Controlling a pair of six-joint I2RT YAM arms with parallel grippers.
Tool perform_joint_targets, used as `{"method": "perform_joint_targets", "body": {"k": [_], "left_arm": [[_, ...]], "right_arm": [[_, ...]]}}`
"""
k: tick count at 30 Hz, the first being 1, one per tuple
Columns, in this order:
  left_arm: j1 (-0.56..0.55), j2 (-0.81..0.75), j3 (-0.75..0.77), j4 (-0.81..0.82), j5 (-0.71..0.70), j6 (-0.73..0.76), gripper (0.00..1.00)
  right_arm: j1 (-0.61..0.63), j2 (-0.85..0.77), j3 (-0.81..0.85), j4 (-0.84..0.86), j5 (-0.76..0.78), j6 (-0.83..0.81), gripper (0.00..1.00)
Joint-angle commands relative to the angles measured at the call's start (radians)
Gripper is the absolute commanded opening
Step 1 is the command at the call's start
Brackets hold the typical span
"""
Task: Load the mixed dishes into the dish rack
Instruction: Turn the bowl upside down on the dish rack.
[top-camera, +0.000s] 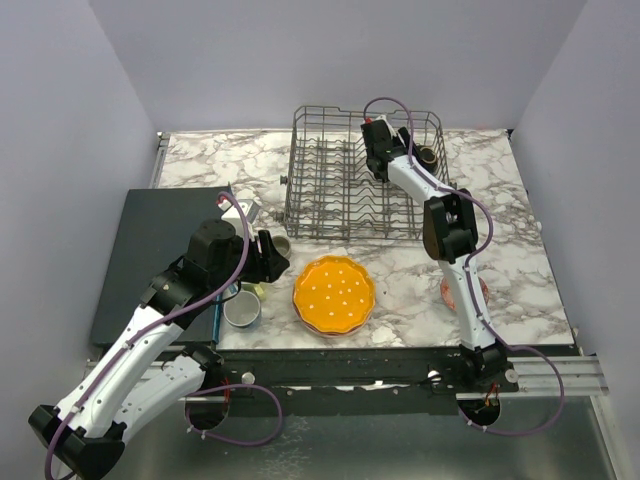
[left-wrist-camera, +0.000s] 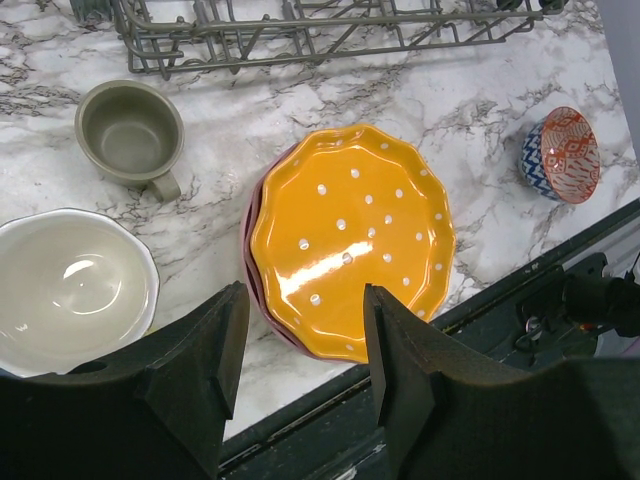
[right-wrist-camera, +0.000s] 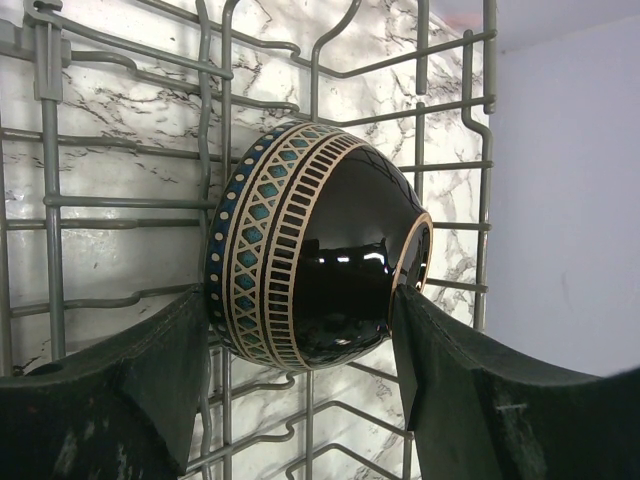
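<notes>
The grey wire dish rack (top-camera: 330, 205) stands at the back of the marble table. My right gripper (top-camera: 415, 152) reaches into its right end, shut on a black bowl (right-wrist-camera: 320, 270) with a blue and cream patterned rim; the bowl lies on its side against the rack wires (right-wrist-camera: 50, 200). An orange scalloped white-dotted plate (top-camera: 334, 294) (left-wrist-camera: 350, 240) lies on a pink plate (left-wrist-camera: 248, 250) near the front edge. My left gripper (top-camera: 275, 255) (left-wrist-camera: 305, 335) hangs open just left of that plate, nothing between its fingers.
A grey mug (left-wrist-camera: 128, 135) (top-camera: 281, 245) and a white bowl (left-wrist-camera: 70, 285) (top-camera: 242, 310) sit left of the orange plate. A small red and blue patterned bowl (left-wrist-camera: 562, 155) stands right of it, beside the right arm. A dark mat (top-camera: 140, 260) covers the left side.
</notes>
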Motion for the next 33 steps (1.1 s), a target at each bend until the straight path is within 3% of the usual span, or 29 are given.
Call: {"method": "perform_joint_targets", "body": {"k": [1, 3, 8, 14, 21, 33], "left_arm": [[0.007, 0.007, -0.006, 0.018, -0.022, 0.0, 0.56], [0.007, 0.007, -0.006, 0.016, -0.022, 0.0, 0.56], [0.007, 0.001, -0.005, 0.016, -0.027, 0.0, 0.56], [0.007, 0.002, -0.006, 0.017, -0.028, 0.0, 0.56], [0.008, 0.001, -0.006, 0.016, -0.033, 0.0, 0.56], [0.006, -0.008, -0.007, 0.014, -0.041, -0.005, 0.61]], "right_arm": [[-0.006, 0.01, 0.033, 0.03, 0.038, 0.014, 0.69], [-0.006, 0.005, 0.031, 0.023, 0.037, 0.021, 0.77], [-0.003, -0.011, 0.024, 0.001, 0.019, 0.045, 0.88], [0.006, -0.021, 0.013, -0.002, 0.019, 0.047, 0.93], [0.019, -0.054, 0.01, -0.067, -0.003, 0.096, 0.95], [0.022, -0.239, -0.098, -0.188, -0.172, 0.289, 0.95]]}}
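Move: The bowl, tipped over on the dish rack, is still gripped across rim and foot by the right hand; its middle lies about 2 cm ahead of the hand point, 1 cm right and 1 cm below. The rack's right rail runs some 8 cm to the right, level ahead and about 2 cm up; its back rail is roughly 12 cm ahead, 2 cm up. From the left hand, the bowl lies about 37 cm ahead, 42 cm right and 13 cm lower. The bowl is let go on the rack: the right hand's fingers spread from its rim and foot while the hand stays almost in place. Then the hand comes away from the bowl, speeding up as it rises about 3 cm and draws back some 2.5 cm, drifting a little left, with the wrist rolling about 10 degrees, left side up. ##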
